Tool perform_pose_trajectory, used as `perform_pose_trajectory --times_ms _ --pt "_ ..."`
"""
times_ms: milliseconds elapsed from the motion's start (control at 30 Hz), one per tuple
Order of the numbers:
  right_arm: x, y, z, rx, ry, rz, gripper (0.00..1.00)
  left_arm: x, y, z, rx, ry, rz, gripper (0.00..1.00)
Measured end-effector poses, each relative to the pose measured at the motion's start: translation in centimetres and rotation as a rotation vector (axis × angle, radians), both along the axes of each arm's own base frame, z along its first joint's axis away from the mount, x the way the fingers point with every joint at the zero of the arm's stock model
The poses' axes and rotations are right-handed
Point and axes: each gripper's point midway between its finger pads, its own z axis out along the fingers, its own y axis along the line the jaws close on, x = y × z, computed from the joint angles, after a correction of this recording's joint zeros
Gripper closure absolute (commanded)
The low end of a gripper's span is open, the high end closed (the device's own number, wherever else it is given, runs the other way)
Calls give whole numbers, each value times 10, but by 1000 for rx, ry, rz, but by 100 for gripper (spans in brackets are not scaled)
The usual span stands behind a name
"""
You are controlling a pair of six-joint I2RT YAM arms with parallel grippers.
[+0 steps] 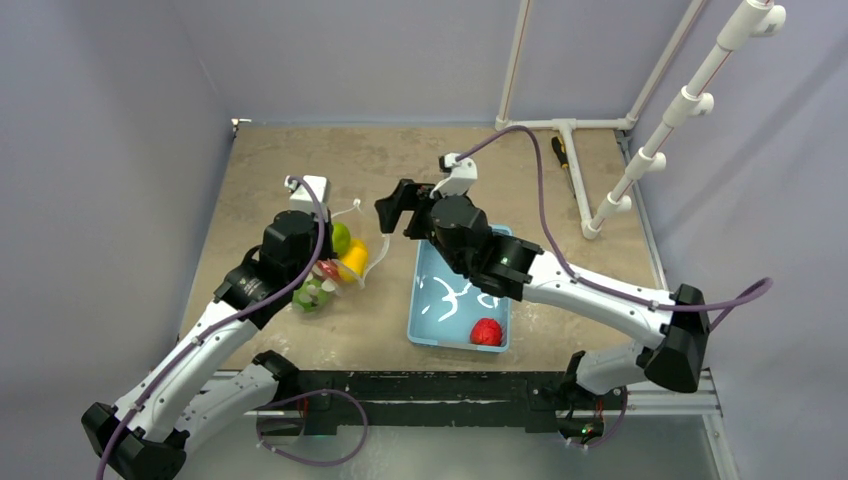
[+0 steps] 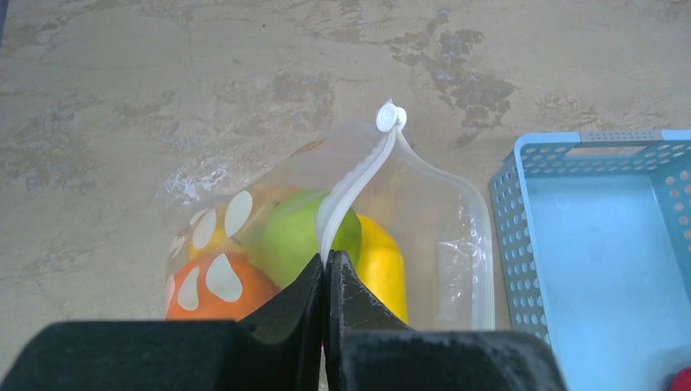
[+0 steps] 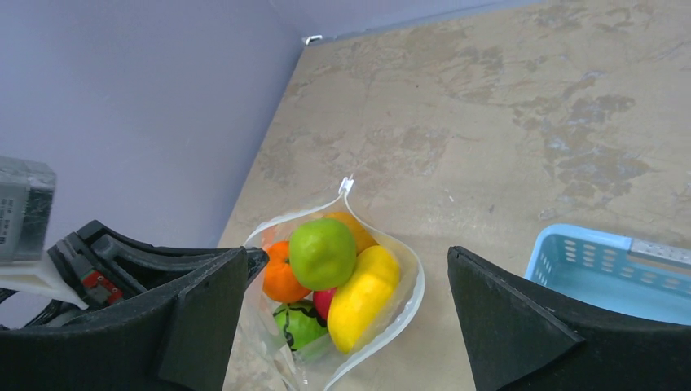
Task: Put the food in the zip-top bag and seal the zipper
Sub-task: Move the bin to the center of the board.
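The zip-top bag [image 2: 456, 244] lies on the table with its mouth standing open. Several pieces of food show inside it: a green apple [image 3: 323, 252], a yellow fruit [image 3: 363, 297], an orange [image 3: 281, 277], a striped green fruit [image 3: 300, 322] and a bit of red. My left gripper [image 2: 328, 259] is shut on the zipper [image 2: 358, 175], pinching the whitish strip at the bag's near rim. My right gripper [image 3: 349, 257] hangs open and empty above the bag's mouth. One red fruit [image 1: 486, 331] rests in the light-blue basket [image 1: 425, 300].
The basket [image 2: 521, 236] stands just right of the bag, almost touching it. A white pipe frame [image 1: 570, 130] and a dark tool [image 1: 565, 160] sit at the back right. A purple wall borders the table's left edge.
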Motion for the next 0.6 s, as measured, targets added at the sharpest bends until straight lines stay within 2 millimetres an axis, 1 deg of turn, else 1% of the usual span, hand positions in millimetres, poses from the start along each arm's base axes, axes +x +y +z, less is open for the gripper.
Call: perform_pose_trajectory --times_ms 133,233,333,500,600 --pt "-5 -17 9 3 2 -23 7 0 0 0 0 1 0 100" --pt "-10 -28 4 -10 35 -41 7 0 0 0 0 1 0 100" --pt "-16 -39 -11 -36 90 -61 8 0 0 0 0 1 0 100" --pt "-29 -56 -44 -92 190 -79 11 0 0 0 1 1 0 100" --pt "-41 -64 -66 -130 264 -73 13 0 0 0 0 1 0 100"
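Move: The blue bin's middle lies about 10 cm back, 13 cm to the right and 27 cm below the empty, wide-open right gripper. The red fruit in its near right corner is some 20 cm back and 19 cm right of that gripper. The filled bag stands about 12 cm to its left and 7 cm back. From the left gripper the bin is roughly 25 cm right, 10 cm back and 19 cm below. Swing the open right gripper away from the bag and in over the blue bin's far left part: about 6 cm right, level at first, then sinking to about 7 cm lower while drawing back some 4 cm. Tip the fingers down about 15 degrees on the way and leave them wide. Hold the left gripper still, shut on the bag's rim. ##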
